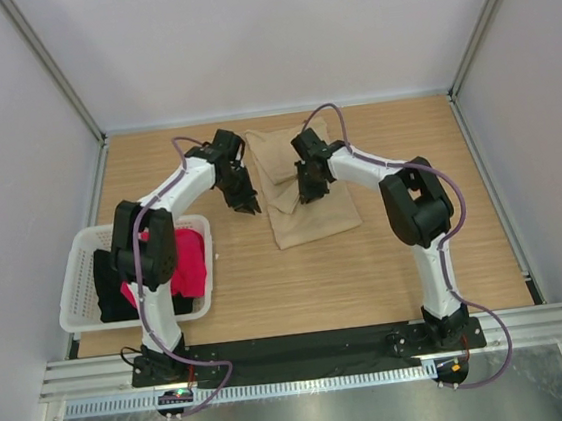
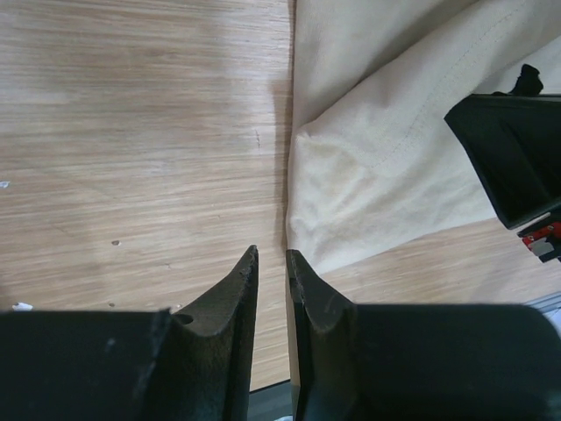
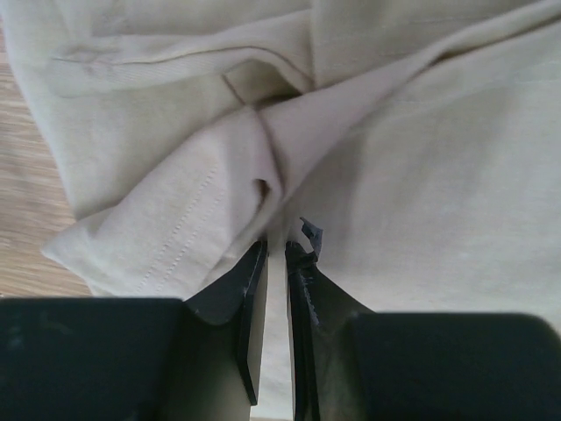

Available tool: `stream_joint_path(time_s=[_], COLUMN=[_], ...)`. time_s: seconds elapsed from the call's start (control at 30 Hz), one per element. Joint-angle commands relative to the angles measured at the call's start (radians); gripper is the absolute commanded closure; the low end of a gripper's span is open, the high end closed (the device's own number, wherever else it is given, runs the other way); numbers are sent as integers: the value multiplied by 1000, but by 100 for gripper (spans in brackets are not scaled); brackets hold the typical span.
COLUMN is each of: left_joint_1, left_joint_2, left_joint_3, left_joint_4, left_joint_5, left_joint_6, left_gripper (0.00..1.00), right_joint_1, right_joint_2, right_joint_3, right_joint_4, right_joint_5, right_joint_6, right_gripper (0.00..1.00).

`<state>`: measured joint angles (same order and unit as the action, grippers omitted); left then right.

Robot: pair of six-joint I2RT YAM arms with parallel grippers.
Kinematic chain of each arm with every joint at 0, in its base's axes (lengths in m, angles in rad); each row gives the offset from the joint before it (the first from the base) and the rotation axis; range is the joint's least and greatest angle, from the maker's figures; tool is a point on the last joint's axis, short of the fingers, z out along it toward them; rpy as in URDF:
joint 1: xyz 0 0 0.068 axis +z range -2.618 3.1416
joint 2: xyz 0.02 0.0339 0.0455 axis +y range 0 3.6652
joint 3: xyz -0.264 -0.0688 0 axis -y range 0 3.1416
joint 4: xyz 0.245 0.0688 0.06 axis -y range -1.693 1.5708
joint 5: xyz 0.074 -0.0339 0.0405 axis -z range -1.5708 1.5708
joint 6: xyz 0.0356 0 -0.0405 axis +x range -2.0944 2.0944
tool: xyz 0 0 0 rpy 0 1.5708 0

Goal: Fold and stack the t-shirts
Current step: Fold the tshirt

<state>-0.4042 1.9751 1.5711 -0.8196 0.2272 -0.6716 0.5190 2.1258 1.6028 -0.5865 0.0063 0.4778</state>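
A tan t-shirt (image 1: 306,213) lies partly folded on the wooden table, towards the back middle. My left gripper (image 1: 248,207) is raised just beside its left edge. In the left wrist view the tan t-shirt (image 2: 386,158) ends right at the tips of my left gripper (image 2: 272,254), whose jaws are drawn to a narrow slit. My right gripper (image 1: 304,193) stands on the shirt's middle. In the right wrist view my right gripper (image 3: 276,246) is shut on a bunched fold of the tan t-shirt (image 3: 421,158). A red-pink t-shirt (image 1: 188,260) and a black t-shirt (image 1: 110,289) lie crumpled in the basket.
A white slotted basket (image 1: 73,293) sits at the table's left front, beside the left arm's base. Grey walls enclose the table on three sides. The right arm's black wrist (image 2: 513,149) shows at the right of the left wrist view, close over the shirt.
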Motion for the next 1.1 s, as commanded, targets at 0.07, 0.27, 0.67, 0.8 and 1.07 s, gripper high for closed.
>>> stream_joint_path(time_s=[0.07,0.27,0.67,0.8,1.07], left_joint_1=[1,-1,-1,-1,-2], left_joint_2=[-87,-117,-139,-118,-79], left_joint_3=[-40,-100,-143,-123,-103], left_joint_4=[8,19,48,50,56], left_joint_5=[0,18,50,80,103], left_joint_6=[1,-6,-9,-11,0], left_gripper=[80,80,80,80,80], right_joint_1=[15,15,-14,-33,-34], right_joint_2=[29,88,180,261,275], right_joint_3=[49,130,435,564,639], right_joint_4=[86,164,153,125,68], right_joint_5=[-35,-40,6,-38,-52], right_joint_6=[35,76,128,134,134], right_gripper=[79,78,75,74,74])
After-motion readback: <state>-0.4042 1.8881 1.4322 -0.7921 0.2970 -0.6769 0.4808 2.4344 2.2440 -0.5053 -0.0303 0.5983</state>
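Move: The right hand's tips are down at the t-shirt's diagonal folded-over flap; its middle is about 3 cm ahead, 3 cm left and 1 cm below. The shirt's far-left corner lies some 24 cm ahead and 15 cm left of this hand, its near-left corner 13 cm back and 10 cm left, both about 2 cm below. From the left hand, hovering beside the shirt, the flap lies 4 cm ahead, 13 cm right and 6 cm below. With its nearly shut fingertips on the cloth, the right hand drags the shirt left and forward, staying low at first, then sweeps on forward towards the far edge, rising: about 15 cm forward, 7 left and 8 up in all. The fingers swing some 20 degrees to point more forward, their opening about unchanged. The left hand, clear of the shirt, draws back about 3.5 cm. ##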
